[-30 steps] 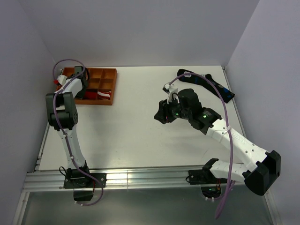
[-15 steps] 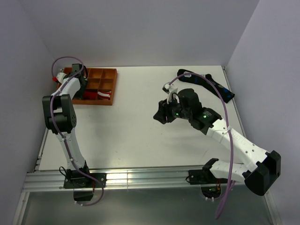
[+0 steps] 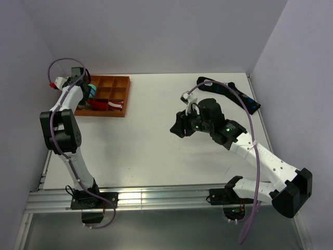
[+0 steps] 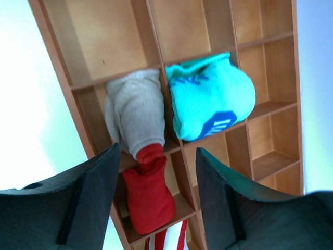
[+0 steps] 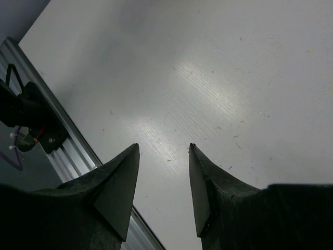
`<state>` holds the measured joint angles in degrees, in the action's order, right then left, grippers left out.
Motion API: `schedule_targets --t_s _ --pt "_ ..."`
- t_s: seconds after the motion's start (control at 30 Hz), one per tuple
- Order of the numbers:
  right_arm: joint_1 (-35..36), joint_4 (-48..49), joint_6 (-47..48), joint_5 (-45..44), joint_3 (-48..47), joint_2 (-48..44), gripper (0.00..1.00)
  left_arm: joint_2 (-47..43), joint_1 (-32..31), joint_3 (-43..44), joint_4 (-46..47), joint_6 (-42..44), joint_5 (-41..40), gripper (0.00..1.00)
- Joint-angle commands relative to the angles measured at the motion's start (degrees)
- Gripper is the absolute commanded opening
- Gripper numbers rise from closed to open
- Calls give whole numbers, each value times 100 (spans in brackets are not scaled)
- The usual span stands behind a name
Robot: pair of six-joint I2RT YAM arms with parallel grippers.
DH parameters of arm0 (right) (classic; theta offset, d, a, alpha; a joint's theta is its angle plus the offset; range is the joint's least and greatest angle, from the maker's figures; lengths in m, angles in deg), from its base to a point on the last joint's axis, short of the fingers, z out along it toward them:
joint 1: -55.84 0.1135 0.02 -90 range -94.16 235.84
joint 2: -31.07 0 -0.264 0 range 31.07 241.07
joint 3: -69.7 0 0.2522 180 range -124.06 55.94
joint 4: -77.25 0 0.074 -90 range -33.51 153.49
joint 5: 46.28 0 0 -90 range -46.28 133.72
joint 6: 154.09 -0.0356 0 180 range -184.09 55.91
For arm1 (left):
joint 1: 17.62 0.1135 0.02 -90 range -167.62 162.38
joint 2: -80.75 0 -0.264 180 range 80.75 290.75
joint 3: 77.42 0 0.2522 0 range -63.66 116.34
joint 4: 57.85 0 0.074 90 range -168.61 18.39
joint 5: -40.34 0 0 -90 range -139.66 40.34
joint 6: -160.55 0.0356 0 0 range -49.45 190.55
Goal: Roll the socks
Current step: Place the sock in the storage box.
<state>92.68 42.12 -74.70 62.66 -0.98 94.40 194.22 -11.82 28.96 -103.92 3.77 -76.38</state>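
The socks [image 4: 135,112] are a beige roll with a red end [image 4: 148,195], lying across two compartments of the wooden tray [image 4: 78,133]. In the left wrist view my left gripper [image 4: 158,151] hovers above them, open, its dark fingers [image 4: 88,192] either side of the red end and clear of it. From above, the left gripper [image 3: 82,82] is over the tray's left end [image 3: 125,96]. My right gripper [image 3: 177,127] hangs open above bare table near the middle, with nothing between its fingers [image 5: 117,182].
A teal rolled bundle [image 4: 210,96] fills the compartment beside the beige roll, and a red-and-white striped bundle [image 3: 113,105] lies below it. A long black sock [image 3: 234,94] with blue marks lies at the back right. The table's metal front rail [image 5: 57,156] shows under the right gripper.
The left gripper has risen over the tray, uncovering the teal bundle, and its jaws stand wider. The right arm has not moved.
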Motion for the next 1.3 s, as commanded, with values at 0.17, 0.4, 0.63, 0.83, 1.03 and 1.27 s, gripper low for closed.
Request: schedule_targets --t_s 0.17,0.4,0.63,0.83,1.03,1.27 --pt "-28 221 59 22 -47 -111 50 104 167 -16 120 60 167 55" --pt "-37 203 77 13 -55 -75 50 421 176 45 182 -1 211 53" --pt "-37 194 59 -31 -38 -84 50 536 175 -7 348 7 325 45" --pt "-37 177 77 -4 -47 -75 50 387 123 -95 446 104 334 41" --pt "-28 177 77 -57 -47 -101 50 649 61 221 226 253 299 24" --pt "-37 168 86 -39 -47 -93 50 852 -35 309 129 315 246 2"
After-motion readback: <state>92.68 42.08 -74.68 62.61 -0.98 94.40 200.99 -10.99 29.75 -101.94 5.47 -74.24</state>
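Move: The grey rolled sock already lies in the near row of the storage box, its middle about 1 cm ahead of the left gripper, 3 cm left and some 7 cm below. The red sock shares that row, roughly 8 cm to the right of the grey one; the teal sock sits about 7 cm beyond the grey one. From the right gripper, the grey sock is some 26 cm ahead, 49 cm left and 19 cm below. Bring the open left gripper slightly left, then lower it about 5 cm onto the right-hand end of the grey sock, where it meets the red. Stop there and close the fingers to under half their starting gap, pinching that end between the pads, with only a slight tilt of the wrist. ##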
